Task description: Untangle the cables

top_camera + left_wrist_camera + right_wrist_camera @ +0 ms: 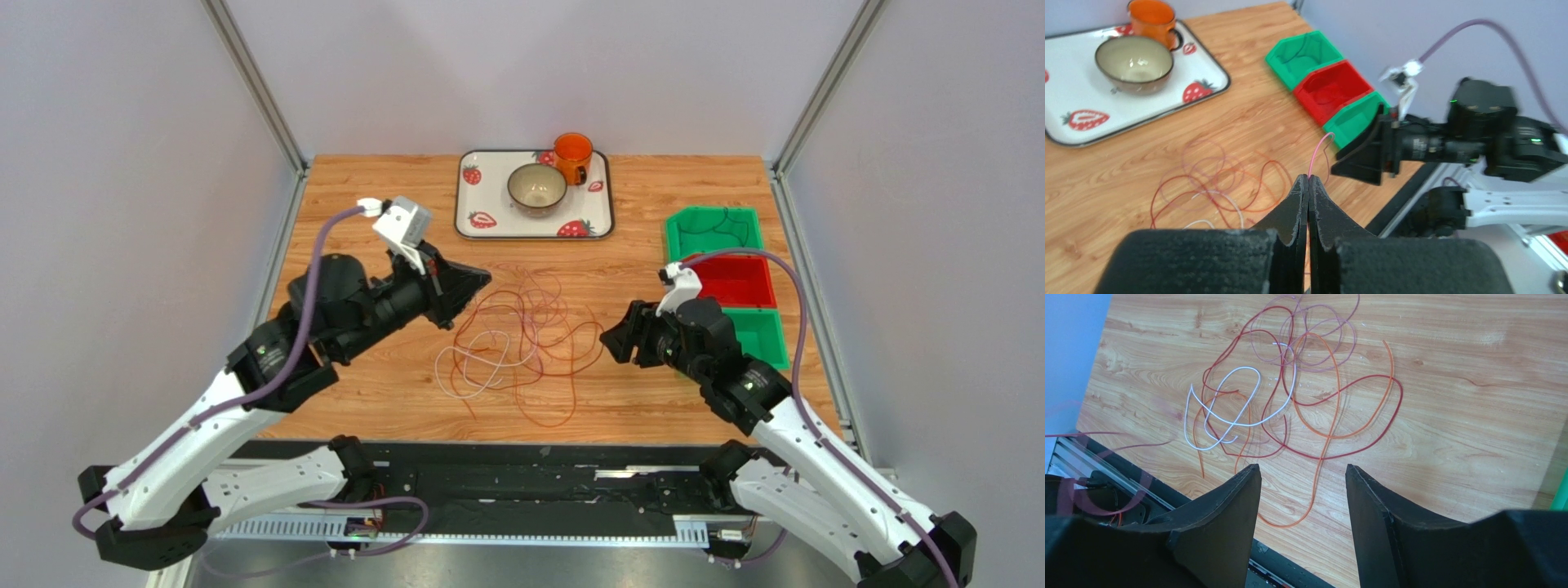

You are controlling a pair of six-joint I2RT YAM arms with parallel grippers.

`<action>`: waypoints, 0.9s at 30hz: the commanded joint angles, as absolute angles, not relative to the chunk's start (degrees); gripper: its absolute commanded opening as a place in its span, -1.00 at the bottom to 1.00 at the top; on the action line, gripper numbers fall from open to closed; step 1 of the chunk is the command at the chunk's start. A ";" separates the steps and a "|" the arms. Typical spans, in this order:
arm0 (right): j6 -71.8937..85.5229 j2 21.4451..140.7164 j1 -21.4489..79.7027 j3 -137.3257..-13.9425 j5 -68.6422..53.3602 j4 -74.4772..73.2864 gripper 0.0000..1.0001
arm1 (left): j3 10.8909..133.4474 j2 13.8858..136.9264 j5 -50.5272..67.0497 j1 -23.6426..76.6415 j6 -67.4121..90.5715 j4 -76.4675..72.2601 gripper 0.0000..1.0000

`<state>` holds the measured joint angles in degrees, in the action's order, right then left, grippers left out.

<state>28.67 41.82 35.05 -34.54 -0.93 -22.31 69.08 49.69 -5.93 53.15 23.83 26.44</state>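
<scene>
The cables [521, 337] lie as a loose tangle of thin red, orange, white and pale purple loops on the wooden table between both arms. In the right wrist view I see the white loop [1229, 410], an orange strand [1330, 416] and a red strand [1379, 380]. My left gripper [1309, 179] is shut on a thin pink cable [1319, 147], which arcs up out of its fingertips above the tangle's left side [481, 279]. My right gripper [1303, 468] stands open over the tangle's near right edge [610, 341], with nothing between its fingers.
A strawberry tray [466, 208] at the back holds a bowl [537, 188] and an orange mug [572, 156]. Green bins [711, 229] and a red bin [736, 282] sit at the right, close behind the right arm. A black rail [552, 472] runs along the near table edge.
</scene>
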 commanded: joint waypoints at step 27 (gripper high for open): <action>39.55 33.31 34.98 -55.73 36.48 -58.71 0.24 | 66.10 83.47 19.33 56.95 30.41 -4.28 -1.00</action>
<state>38.33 34.04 35.05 -56.64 35.81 -57.36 69.34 78.39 16.84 56.66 29.95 4.84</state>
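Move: The left gripper already holds the pink cable high. The red bin, where it seems bound, lies about 43 cm to its right, 21 cm ahead and 35 cm lower; the near green bin is about 42 cm right and 10 cm ahead. The cable tangle lies 8 cm ahead, 4 cm right, some 37 cm below. From the open, empty right gripper, the red bin is about 22 cm right, 19 cm ahead and 14 cm down. Keep the left fingers shut on the pink cable and swing it towards the bins: lift and draw back a few centimetres, then sweep about 16 cm right while sinking past the starting height, turning some 25 degrees clockwise and tipping slightly down. Clear the right gripper away rightward and up, turning clockwise, fingers still open. ##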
